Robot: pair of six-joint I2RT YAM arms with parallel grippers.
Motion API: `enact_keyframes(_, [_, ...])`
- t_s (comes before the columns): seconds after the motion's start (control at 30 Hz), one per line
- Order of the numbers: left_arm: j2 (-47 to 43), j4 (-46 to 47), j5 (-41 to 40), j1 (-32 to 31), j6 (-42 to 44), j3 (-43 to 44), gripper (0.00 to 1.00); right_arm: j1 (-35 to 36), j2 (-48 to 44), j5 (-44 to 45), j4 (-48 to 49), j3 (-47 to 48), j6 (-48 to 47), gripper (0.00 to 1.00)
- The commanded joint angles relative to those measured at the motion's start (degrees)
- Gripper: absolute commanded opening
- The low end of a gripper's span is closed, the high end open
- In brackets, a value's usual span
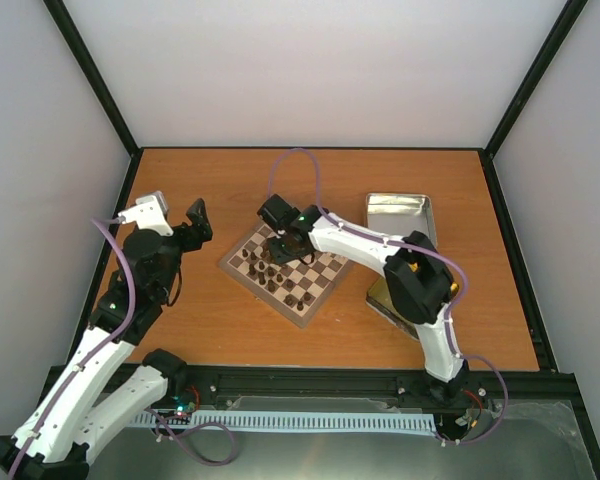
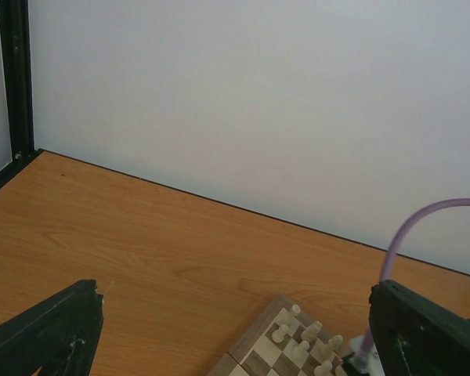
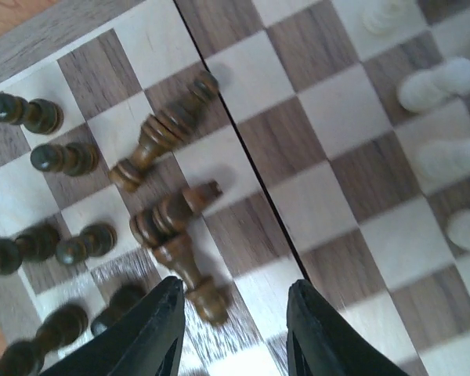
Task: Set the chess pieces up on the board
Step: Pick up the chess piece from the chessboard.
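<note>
The board point(image 1: 310, 285) lies at the table's middle, turned diagonally. Dark chess pieces point(image 1: 270, 272) crowd its left part. My right gripper point(image 1: 283, 243) hovers low over them, open point(image 3: 235, 333) with only a bare square between its fingers. Two dark pieces lie toppled: one point(image 3: 163, 135) further out, one point(image 3: 176, 235) with its base right by my right gripper's left fingertip point(image 3: 153, 329). Several dark pawns point(image 3: 63, 157) stand at the left and cream pieces point(image 3: 439, 82) at the right. My left gripper point(image 1: 195, 218) hangs open left of the board, empty point(image 2: 235, 345); the board's corner point(image 2: 254, 341) shows below it.
An open metal tin point(image 1: 400, 215) sits right of the board at the back, and another tin point(image 1: 385, 297) lies partly under the right arm. Black frame rails point(image 1: 520, 250) and white walls bound the table. The right arm's purple cable point(image 2: 411, 227) arches over the board.
</note>
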Motion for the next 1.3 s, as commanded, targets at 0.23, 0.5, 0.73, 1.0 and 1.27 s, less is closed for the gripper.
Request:
enact_keyframes(0.23, [0.8,0.3,-0.9,-0.1,0.4,0.2,0.94,-0.1,6.7,-6.4,-1.1,5.4,-9.9,0.33])
enact_keyframes(0.5, [1.3,0.4,-0.8,-0.1,0.4,0.2,0.94,-0.1,7.8,-8.4,-2.4,5.1,-13.3,0.29])
enact_keyframes(0.73, [1.4,0.4,-0.8,-0.1,0.4,0.2,0.94,-0.1,8.3,-8.4,-4.0,4.3,-15.8,0.23])
enact_keyframes(1.0, [1.7,0.5,-0.4,-0.1,0.1,0.1,0.94,-0.1,5.8,-6.7,-3.9,0.9,-16.7,0.06])
enact_keyframes(1.27, [2.8,0.8,2.2,-0.1,-1.5,-0.5,0.94,-0.3,-2.1,-5.7,1.3,-6.3,-18.3,0.04])
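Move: The right hand, half open over the board, has the fallen dark piece it will grip about 2 cm to its left, 1 cm back and 4 cm below. A second fallen piece lies across that piece's base end, 1 cm ahead and 3 cm left; a third lies 4 cm ahead and 5 cm left, and a standing dark pawn 2 cm back, 4 cm left. From the left hand the target is some 17 cm right, 3 cm ahead and 28 cm down. The right fingers close on the fallen dark piece and pinch it across its body, after the hand sinks about 4 cm while edging left and then back, turning nearly 20 degrees counter-clockwise. With the grip shut, the hand draws the piece some 2 cm to the right and slightly back at the same low height, away from the third fallen piece. ##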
